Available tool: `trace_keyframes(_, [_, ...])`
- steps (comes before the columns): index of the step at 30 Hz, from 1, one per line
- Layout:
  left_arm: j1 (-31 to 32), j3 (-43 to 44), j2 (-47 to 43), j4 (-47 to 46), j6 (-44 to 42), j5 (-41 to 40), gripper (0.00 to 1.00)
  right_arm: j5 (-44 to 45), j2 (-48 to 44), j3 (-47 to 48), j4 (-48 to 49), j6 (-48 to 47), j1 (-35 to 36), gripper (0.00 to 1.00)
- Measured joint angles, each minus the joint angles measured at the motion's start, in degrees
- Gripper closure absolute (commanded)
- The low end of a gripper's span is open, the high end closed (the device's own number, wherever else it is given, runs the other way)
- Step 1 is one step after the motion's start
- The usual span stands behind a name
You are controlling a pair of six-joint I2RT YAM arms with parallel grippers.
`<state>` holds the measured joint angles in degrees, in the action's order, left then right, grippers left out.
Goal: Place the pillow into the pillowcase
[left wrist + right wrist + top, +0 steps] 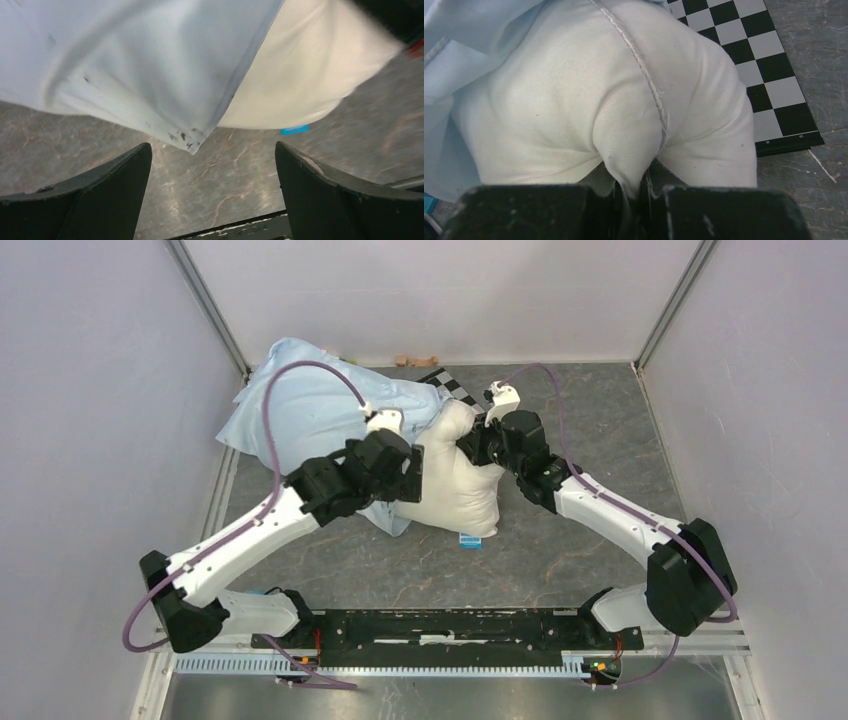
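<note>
The cream-white pillow [455, 475] lies mid-table, its left part inside the pale light-blue pillowcase [300, 405], which spreads toward the back left. My right gripper [472, 450] is at the pillow's right edge. In the right wrist view it [639, 187] is shut on a pinched fold of the pillow [574, 100] beside the seam. My left gripper [405, 478] hovers over the pillowcase's near hem. In the left wrist view it [212, 146] is open and holds nothing, with the pillowcase corner [192, 140] and the pillow [300, 75] just beyond its fingertips.
A black-and-white checkerboard panel [450, 383] lies under the pillow's far right corner. A small blue tag [470, 539] lies at the pillow's near edge. Small brown bits [415, 360] lie by the back wall. Grey walls close in three sides, and the arms' base rail [450, 625] spans the near edge.
</note>
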<state>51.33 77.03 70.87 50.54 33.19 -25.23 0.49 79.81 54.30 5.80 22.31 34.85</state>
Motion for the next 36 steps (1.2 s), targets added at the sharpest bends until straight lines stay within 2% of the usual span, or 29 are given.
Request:
trace_keyframes(4, [1.36, -6.86, 4.15, 0.13, 2.12, -3.82, 0.05, -0.52, 1.09, 0.83, -0.07, 0.37, -0.07, 1.0])
trace_keyframes(9, [0.96, -9.35, 7.23, 0.31, 5.05, -13.97, 0.16, -0.63, 1.31, 0.96, -0.39, 0.39, -0.07, 1.0])
trace_keyframes(11, [-0.04, -9.14, 7.17, -0.13, 5.05, -17.18, 0.25, -0.63, 1.29, 0.98, -0.46, 0.39, -0.11, 1.0])
trace_keyframes(13, [-2.05, -8.68, 7.65, -0.57, 4.83, -18.97, 0.45, -0.63, 1.27, 0.98, -0.5, 0.37, -0.11, 1.0])
trace_keyframes(15, [-3.61, -8.13, 8.52, -1.68, 3.39, -19.96, 0.86, -0.63, 1.22, 1.01, -0.57, 0.35, -0.11, 1.0])
trace_keyframes(16, [-4.09, -7.82, 9.03, -2.14, 2.58, -20.02, 0.97, -0.66, 1.18, 1.03, -0.68, 0.35, -0.11, 1.0])
trace_keyframes(20, [-3.3, -2.47, 11.23, -0.92, -1.14, -16.11, 0.98, -0.74, 0.87, 1.33, -1.31, 0.44, -0.09, 1.0])
trace_keyframes(24, [5.07, 18.62, 17.16, 5.86, -4.04, -11.43, 0.98, 1.29, 0.9, 2.12, -2.08, 0.85, 1.38, 1.0])
trace_keyframes(26, [8.81, 27.15, 19.08, 6.19, -4.76, -7.87, 0.98, 2.97, 0.9, 2.14, -2.71, 1.46, 2.32, 1.0])
trace_keyframes(28, [9.94, 30.58, 19.1, 6.95, -4.79, -5.33, 0.98, 3.56, 0.87, 1.55, -3.89, 2.62, 3.13, 1.0])
trace_keyframes(30, [7.67, 29.92, 18.82, 6.95, -4.7, -2.51, 0.98, 4.22, 0.52, 0.42, -4.22, 3.63, 4.07, 1.0])
trace_keyframes(31, [5.66, 27.67, 18.29, 5.79, -4.55, -0.83, 0.98, 4.66, 0.48, -0.28, -4.22, 4.02, 4.37, 0.97])
trace_keyframes(32, [3.48, 24.44, 17.51, 4.76, -3.96, 0.87, 0.97, 4.79, 0.48, -0.83, -4.22, 4.33, 4.44, 0.89])
trace_keyframes(34, [-0.42, 17.75, 16.28, 2.82, -2.4, 3.67, 0.98, 5.16, 0.46, -1.7, -4.61, 4.74, 4.42, 0.49])
trace_keyframes(36, [-3.76, 11.89, 15.8, 0.68, -0.76, 6.27, 0.98, 5.49, 0.09, -1.68, -4.7, 5.33, 4.42, 0.2])
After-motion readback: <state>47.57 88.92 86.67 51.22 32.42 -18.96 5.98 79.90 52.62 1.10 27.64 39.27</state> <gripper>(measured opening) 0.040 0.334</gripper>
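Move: The pillowcase's near side by its mouth lies some 5 cm ahead of the open left hand, 5 cm to its left and 8 cm below; the exposed pillow is about 10 cm to that hand's right, level with it and 9 cm down. From the right hand, still pinching the pillow, the same part of the case is around 18 cm to the left, level with it, 2 cm lower; the checkerboard lies 13 cm ahead, 3 cm left, 20 cm down. The pillowcase's cloth at the mouth is pinched by the left hand, which drops about 8 cm, goes forward and left while rolling some 20 degrees, closes, then sweeps the cloth up and roughly 15 cm right over the pillow before coming down, forward and slightly left. The right hand keeps the pillow nearly still, then sinks and draws back a few centimetres, its fingers starting to open. ##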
